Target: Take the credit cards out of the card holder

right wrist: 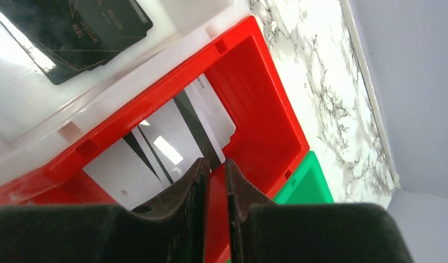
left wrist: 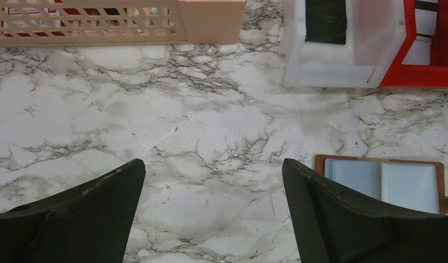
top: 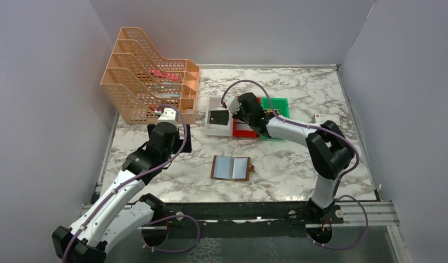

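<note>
The brown card holder [top: 231, 167] lies open on the marble, its pale blue sleeves facing up, and it also shows at the right edge of the left wrist view [left wrist: 383, 178]. White credit cards with a dark stripe [right wrist: 166, 145] lie flat in the red bin [right wrist: 260, 104]. A black credit card [right wrist: 73, 33] rests in the white bin [top: 219, 130]. My right gripper [right wrist: 213, 164] hangs over the red bin [top: 244, 130], its jaws a narrow gap apart with only red floor between them. My left gripper [left wrist: 213, 170] hovers wide open above bare marble, left of the holder.
An orange mesh file rack [top: 147, 76] stands at the back left, close to my left arm. A green bin [top: 276, 106] sits right of the red one. A small white box with a red mark [top: 325, 118] lies at the right. Grey walls enclose the table.
</note>
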Robot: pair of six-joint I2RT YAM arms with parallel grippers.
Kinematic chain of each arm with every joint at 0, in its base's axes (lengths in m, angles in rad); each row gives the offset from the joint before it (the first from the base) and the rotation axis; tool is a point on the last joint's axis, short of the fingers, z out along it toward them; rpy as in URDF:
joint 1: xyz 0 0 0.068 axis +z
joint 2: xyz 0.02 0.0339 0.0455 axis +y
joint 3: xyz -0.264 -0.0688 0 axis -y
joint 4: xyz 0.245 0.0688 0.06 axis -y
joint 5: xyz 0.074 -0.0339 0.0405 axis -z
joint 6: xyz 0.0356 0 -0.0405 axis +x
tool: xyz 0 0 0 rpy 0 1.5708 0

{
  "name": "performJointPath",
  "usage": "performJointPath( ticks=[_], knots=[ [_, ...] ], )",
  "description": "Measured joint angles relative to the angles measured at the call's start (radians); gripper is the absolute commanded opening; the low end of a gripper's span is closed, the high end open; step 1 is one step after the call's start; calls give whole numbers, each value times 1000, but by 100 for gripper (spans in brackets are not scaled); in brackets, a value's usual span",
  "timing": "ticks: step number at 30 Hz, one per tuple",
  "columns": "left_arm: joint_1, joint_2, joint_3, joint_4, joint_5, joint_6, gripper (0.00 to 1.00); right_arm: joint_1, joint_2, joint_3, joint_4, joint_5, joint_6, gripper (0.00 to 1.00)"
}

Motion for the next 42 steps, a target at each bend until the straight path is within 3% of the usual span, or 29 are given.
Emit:
performJointPath(
  ticks=[5, 9, 15, 19, 22, 27, 31, 36, 42],
  knots=[
    [0, 4, 0, 0, 3, 0, 99, 0, -89, -24, -52, -32, 98, 22],
    [1, 8, 0, 0, 6, 0, 99, -1, -208, -43, -104, -134, 273, 24],
    [11, 17, 0, 0, 6, 0, 99, 0, -465, -247, -7, -474, 684, 31],
    [21, 18, 0, 0, 6, 0, 99, 103, -505, -396, 60, -528, 927, 38],
    [29, 18, 0, 0, 6, 0, 99, 241, -468, -418, 20, -452, 1033, 49],
    [49, 18, 0, 0, 5, 2, 99, 437, -412, -396, -56, -224, 1171, 55],
    [69, 18, 0, 0, 4, 3, 99, 550, -290, -265, -202, -1, 1275, 58],
    [89, 16, 0, 0, 3, 3, 99, 592, -193, -175, -288, 147, 1357, 65],
    [95, -11, 0, 0, -2, 3, 99, 589, -87, -109, -354, 222, 1394, 69]
  ],
)
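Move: The card holder lies open on the table about 22 cm back from the right hand, 8 cm to its left and 9 cm below. Just beneath that hand is the red bin, its middle some 2 cm left and 1 cm back; the white bin sits about 12 cm left and 1 cm back, the green bin 8 cm right and 2 cm back. From the left hand the card holder is roughly 19 cm right, 6 cm back and 17 cm below. The right hand arcs about 25 cm back and 11 cm left, over then down to the card holder, fingers opening. ##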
